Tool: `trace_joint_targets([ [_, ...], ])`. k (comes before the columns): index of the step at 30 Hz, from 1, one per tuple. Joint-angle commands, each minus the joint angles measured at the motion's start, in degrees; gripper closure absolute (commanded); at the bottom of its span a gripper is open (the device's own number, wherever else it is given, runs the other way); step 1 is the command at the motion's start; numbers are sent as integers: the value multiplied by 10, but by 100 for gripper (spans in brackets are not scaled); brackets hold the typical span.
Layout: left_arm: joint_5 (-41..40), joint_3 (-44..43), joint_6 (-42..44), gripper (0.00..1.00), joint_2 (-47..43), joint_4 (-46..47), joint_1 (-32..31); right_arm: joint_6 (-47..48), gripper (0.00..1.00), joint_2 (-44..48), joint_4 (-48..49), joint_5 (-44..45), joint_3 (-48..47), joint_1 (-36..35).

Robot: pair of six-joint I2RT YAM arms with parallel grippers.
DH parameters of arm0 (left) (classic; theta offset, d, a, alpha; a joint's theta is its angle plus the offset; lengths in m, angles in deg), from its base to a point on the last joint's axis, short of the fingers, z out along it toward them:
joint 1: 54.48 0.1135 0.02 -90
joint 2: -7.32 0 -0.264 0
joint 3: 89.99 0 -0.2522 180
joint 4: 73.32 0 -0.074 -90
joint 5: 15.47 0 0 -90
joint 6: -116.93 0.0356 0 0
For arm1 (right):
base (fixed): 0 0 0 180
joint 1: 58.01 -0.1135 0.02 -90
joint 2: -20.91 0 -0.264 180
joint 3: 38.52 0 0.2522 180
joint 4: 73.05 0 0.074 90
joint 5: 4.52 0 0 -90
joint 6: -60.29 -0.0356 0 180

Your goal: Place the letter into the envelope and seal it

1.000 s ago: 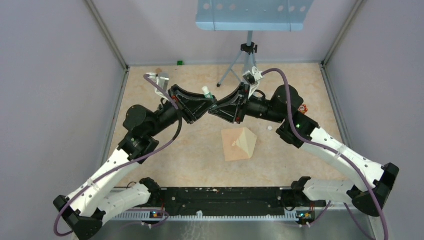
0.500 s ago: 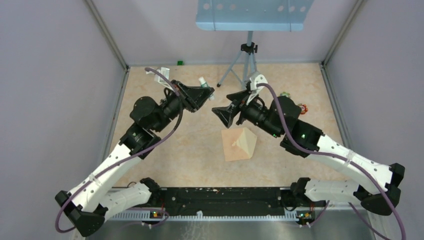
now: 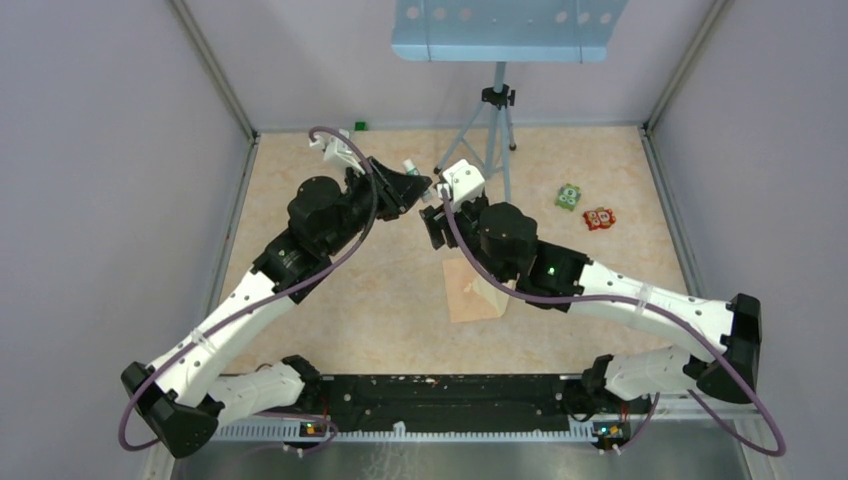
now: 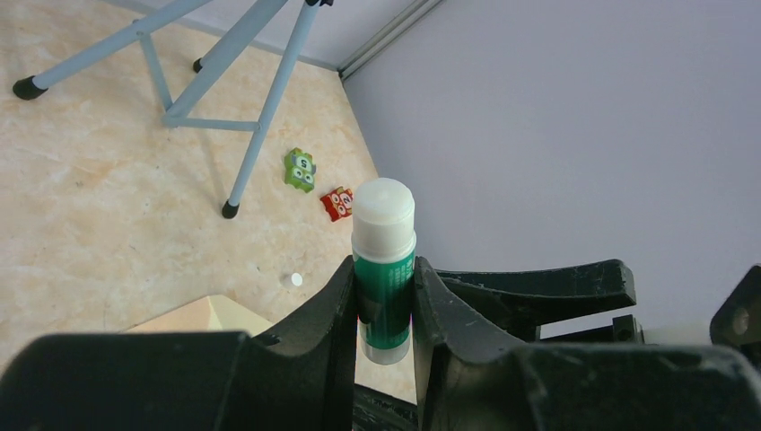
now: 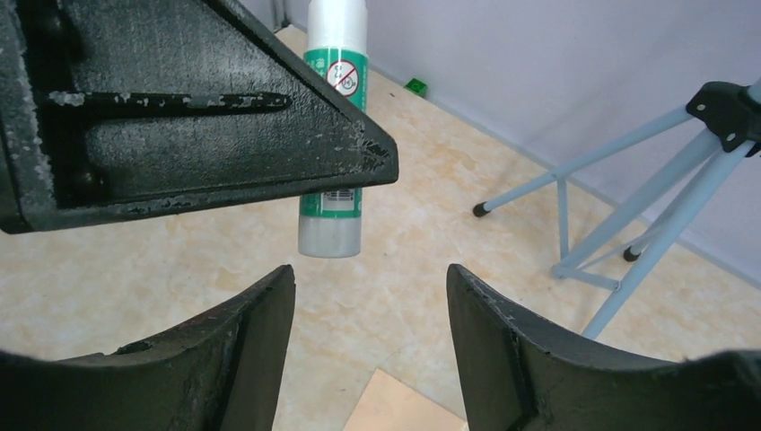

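My left gripper [image 4: 384,274] is shut on a green glue stick [image 4: 384,247] with a white cap, held upright above the table. In the top view this glue stick [image 3: 410,167] sits at the tip of the left gripper [image 3: 420,183]. My right gripper [image 5: 370,274] is open and holds nothing; the stick's clear bottom end [image 5: 330,235] hangs just beyond its left fingertip. The pinkish-tan envelope [image 3: 462,292] lies on the table, partly covered by the right arm. A paler triangular flap [image 3: 496,296] shows on its right side. I cannot make out the letter.
A blue tripod stand [image 3: 490,120] rises at the back centre. A green toy [image 3: 569,197] and a red toy [image 3: 600,217] lie at the back right, and a small green block [image 3: 359,126] by the back wall. Grey walls enclose the table [image 3: 350,320].
The two grippers met over the table a second ago and are still close together. The right jaws opened and the right arm swung left over the envelope. The left gripper carried the glue stick back.
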Motion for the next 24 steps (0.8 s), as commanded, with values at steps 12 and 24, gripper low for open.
trace_joint_targets([
  [12, -8, -20, -20, 100, 7, 4, 3, 21, 58, -41, 39, 15, -75, -8],
  [24, 63, 18, 28, 100, -34, 85, 3, -159, 86, 11, 4, -348, -67, 120],
])
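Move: The left hand holds the upright glue stick, whose middle is some 1 cm above its hand point. From the open right hand, the stick's middle lies about 1 cm ahead, 2 cm left and 5 cm up, its grey base end only some 2 cm up. The envelope is on the table about 34 cm below, some 7 cm to the right and 4 cm back. Also at table height, the tripod's near foot stands about 11 cm ahead and 13 cm right. The right hand rises about 2 cm while easing forward 1 cm, then works about 2 cm left to bring its open fingers around the glue stick's base, just under the left fingertips. Its fingers close there and pinch the base, the wrist starting a small counter-clockwise turn of under 10 degrees at the very end, while the left hand keeps its grip and stays almost in place, dipping less than 1 cm and coming most of the way back. ##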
